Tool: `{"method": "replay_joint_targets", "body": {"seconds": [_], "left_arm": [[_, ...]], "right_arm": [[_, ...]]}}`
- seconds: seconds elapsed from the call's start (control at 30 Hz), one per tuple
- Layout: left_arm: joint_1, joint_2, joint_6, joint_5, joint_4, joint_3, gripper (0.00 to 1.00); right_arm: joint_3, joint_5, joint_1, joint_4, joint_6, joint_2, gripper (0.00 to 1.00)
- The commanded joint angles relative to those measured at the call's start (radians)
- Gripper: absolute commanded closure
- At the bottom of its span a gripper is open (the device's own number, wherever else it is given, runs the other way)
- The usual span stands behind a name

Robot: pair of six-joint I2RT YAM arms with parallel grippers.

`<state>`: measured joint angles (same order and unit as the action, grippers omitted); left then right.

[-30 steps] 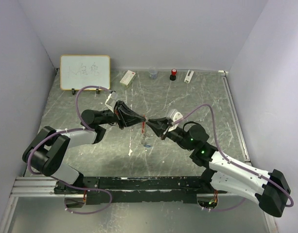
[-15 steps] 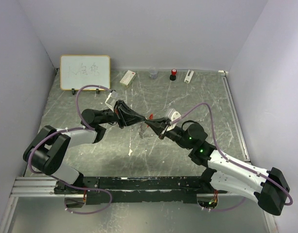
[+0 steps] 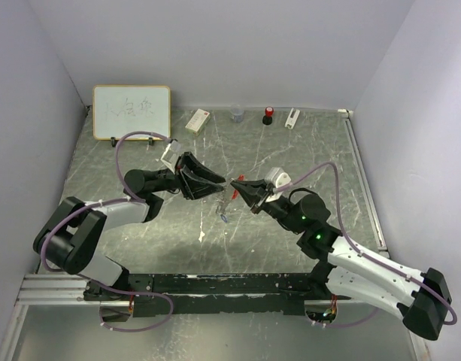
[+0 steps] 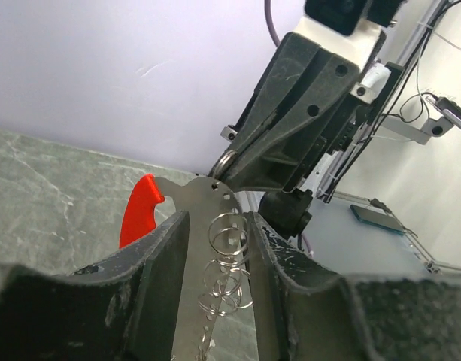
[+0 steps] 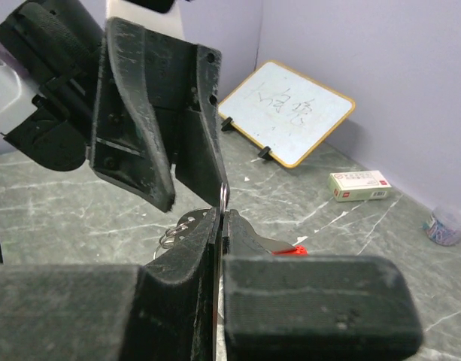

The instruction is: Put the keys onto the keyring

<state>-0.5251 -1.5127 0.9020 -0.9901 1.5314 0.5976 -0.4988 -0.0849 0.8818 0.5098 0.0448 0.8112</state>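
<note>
The keyring [image 3: 227, 200] is a cluster of thin grey rings on a flat holed metal strip with a red fob [image 3: 235, 192]. It hangs above the table between the two grippers. My right gripper [image 3: 236, 183] is shut on one thin ring [image 5: 224, 197], edge-on between its pads. My left gripper [image 3: 218, 186] is open, its fingers [image 4: 168, 256] spread on either side of the strip and rings [image 4: 227, 248]; contact cannot be told. The fob also shows in the left wrist view [image 4: 141, 209] and the right wrist view [image 5: 293, 249]. I cannot make out the red and blue keys.
At the back wall stand a whiteboard [image 3: 131, 112], a small white box [image 3: 198, 120], a clear cup [image 3: 237, 114], a red-capped item [image 3: 268, 114] and a white item [image 3: 292, 118]. The whiteboard [image 5: 294, 113] and box [image 5: 358, 186] show in the right wrist view too.
My left gripper's jaws have spread apart and drawn slightly left. My right gripper has shifted a little right, still holding the ring, and the keyring now hangs from it.
</note>
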Motion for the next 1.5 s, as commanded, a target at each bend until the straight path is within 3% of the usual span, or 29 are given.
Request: {"method": "replay_joint_targets", "body": {"seconds": [0.0,0.5,0.6,0.73,0.83,0.97,1.33,1.47], "left_arm": [[0.006,0.096,-0.103,0.038,0.038,-0.001,0.52],[0.006,0.284,-0.33,0.168,-0.34,-0.023,0.51],[0.005,0.326,-0.385,0.288,-0.471,-0.028,0.52],[0.005,0.388,-0.455,0.578,-0.811,-0.002,0.54],[0.005,0.404,-0.437,0.801,-1.007,0.012,0.55],[0.005,0.356,-0.419,0.983,-1.176,0.027,0.55],[0.009,0.133,-0.31,1.243,-1.354,0.072,0.56],[0.02,0.108,-0.258,1.248,-1.343,0.035,0.56]], "right_arm": [[-0.023,0.038,-0.001,0.021,0.012,-0.034,1.0],[-0.03,0.037,-0.001,0.018,0.006,-0.01,1.0],[-0.036,0.042,-0.001,0.015,0.003,0.008,1.0],[-0.046,0.055,0.0,-0.008,-0.008,0.044,1.0],[-0.034,0.058,-0.001,-0.008,-0.026,0.069,1.0],[-0.014,0.061,-0.001,-0.007,-0.049,0.1,1.0],[0.044,0.042,-0.001,-0.009,-0.097,0.111,1.0],[0.06,0.04,-0.001,-0.007,-0.102,0.085,1.0]]}}
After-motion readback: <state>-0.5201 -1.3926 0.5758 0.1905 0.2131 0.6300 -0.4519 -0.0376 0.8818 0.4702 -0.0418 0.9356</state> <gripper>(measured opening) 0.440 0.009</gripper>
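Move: The red-tagged key lies on the table about 15 cm ahead of the left gripper, 11 cm to its left and some 26 cm below. The keyring bundle hangs from the right gripper, its middle about 3 cm to the left gripper's right, 7 cm below and level with it fore and aft. The blue tag dangles roughly 17 cm straight under the left gripper. From the right gripper the red-tagged key is about 15 cm ahead, 14 cm left and 27 cm down. Lift the left gripper, already half open, about 5 cm clear of the hanging keyring, then swing it forward and left and drop it steeply towards the red-tagged key, turning it counter-clockwise until its fingers point forward and down; stop short of the tag, fingers still apart. Keep the keyring pinched in the right gripper and lower it about 7 cm, tipping slightly down. ##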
